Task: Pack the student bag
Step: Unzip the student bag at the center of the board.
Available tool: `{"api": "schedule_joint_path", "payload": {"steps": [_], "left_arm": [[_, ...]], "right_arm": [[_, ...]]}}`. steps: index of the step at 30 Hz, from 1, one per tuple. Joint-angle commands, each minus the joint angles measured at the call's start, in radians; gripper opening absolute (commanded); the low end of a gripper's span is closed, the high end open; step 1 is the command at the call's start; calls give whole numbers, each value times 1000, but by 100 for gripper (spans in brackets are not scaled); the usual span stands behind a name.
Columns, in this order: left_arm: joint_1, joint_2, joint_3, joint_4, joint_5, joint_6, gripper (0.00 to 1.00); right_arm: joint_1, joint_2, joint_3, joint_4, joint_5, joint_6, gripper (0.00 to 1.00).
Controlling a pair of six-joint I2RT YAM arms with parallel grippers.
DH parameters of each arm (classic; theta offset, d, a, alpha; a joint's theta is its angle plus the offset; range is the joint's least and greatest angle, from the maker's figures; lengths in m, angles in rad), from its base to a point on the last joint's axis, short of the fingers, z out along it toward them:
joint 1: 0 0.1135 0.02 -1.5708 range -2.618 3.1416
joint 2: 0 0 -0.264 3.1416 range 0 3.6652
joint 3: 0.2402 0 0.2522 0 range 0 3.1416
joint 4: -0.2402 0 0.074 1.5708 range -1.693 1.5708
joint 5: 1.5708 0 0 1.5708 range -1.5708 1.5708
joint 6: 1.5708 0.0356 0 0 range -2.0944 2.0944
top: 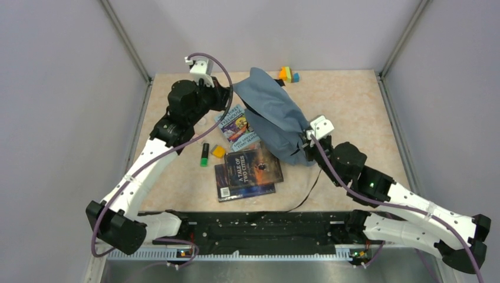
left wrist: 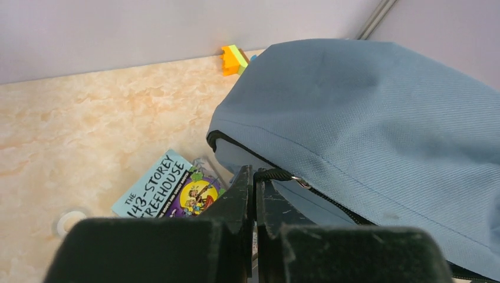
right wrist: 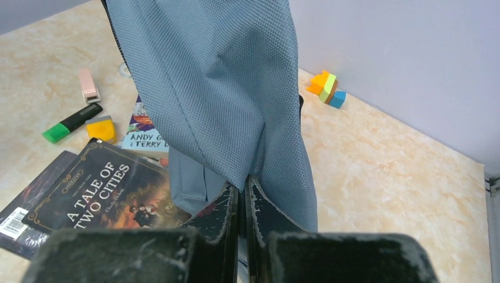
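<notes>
The student bag (top: 274,115), grey-blue fabric with a black zipper, is held up off the table between both arms. My left gripper (top: 227,97) is at its upper left end. In the left wrist view the left gripper (left wrist: 255,175) is shut on the black zipper pull cord (left wrist: 277,174) at the bag's (left wrist: 377,130) opening. My right gripper (top: 306,144) is at the bag's lower right end. In the right wrist view it (right wrist: 242,184) is shut on a fold of the bag's fabric (right wrist: 218,76).
Left of the bag lie the book The 143-Storey Treehouse (top: 237,127), A Tale of Two Cities (top: 253,167) and a dark book (top: 227,188) beneath it. A green highlighter (top: 204,154) and a yellow item (top: 219,151) lie to their left. Coloured blocks (top: 288,74) sit by the back wall.
</notes>
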Motion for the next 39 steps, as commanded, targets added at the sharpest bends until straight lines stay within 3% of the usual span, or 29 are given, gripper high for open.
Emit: {"api": "schedule_joint_path", "payload": {"steps": [1,4,5,8,9,10,15,20,22,27,31,36,39], "left_arm": [[36,-6,-23,72,-114,37,0],[34,3,-58,112,8,33,0],[35,7,-68,124,41,22,0],[35,22,-66,125,86,-45,0],[36,28,-62,123,105,-65,0],[35,33,-59,124,132,-80,0],[32,43,-62,142,210,-138,0],[21,46,-63,142,215,-150,0],[18,48,-64,142,222,-155,0],[13,44,-65,142,229,-158,0],[12,37,-63,142,222,-155,0],[13,27,-59,142,203,-143,0],[12,21,-58,138,200,-137,0]], "right_arm": [[-12,-34,0,2,79,26,0],[-11,-30,2,-5,68,48,0],[-11,-29,8,-16,57,57,4],[-11,-29,40,-64,-32,74,66],[-12,-35,51,-77,-79,83,82],[-11,-39,60,-86,-123,92,90],[-11,-71,138,-104,-332,138,93],[-10,-80,229,-61,-417,125,95],[-11,-48,286,-59,-401,95,95],[-12,111,454,-97,-187,69,96],[-11,251,560,-127,-193,43,96],[-8,405,671,-200,-326,-14,95],[16,506,746,-259,-248,-69,92]]}}
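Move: Roughly 3 cm ahead of the right hand, 13 cm to its left and 5 cm higher is the bag's flap edge by the zip; A Tale of Two Cities lies level with that hand, some 16 cm left and 26 cm below. From the left hand, which holds the zipper pull, the edge is about 9 cm back and 8 cm right at like height; the Treehouse book lies 10 cm ahead, 2 cm left, 30 cm below. Opening wide to let go of the bag's cloth, the right hand backs off about 5 cm while climbing some 16 cm, then swings left and forward, already sinking, to bring its spread fingers over the flap near the zip. The left hand keeps its pinch on the zipper pull, easing about 3 cm right and 2 cm down, turning slightly clockwise. ##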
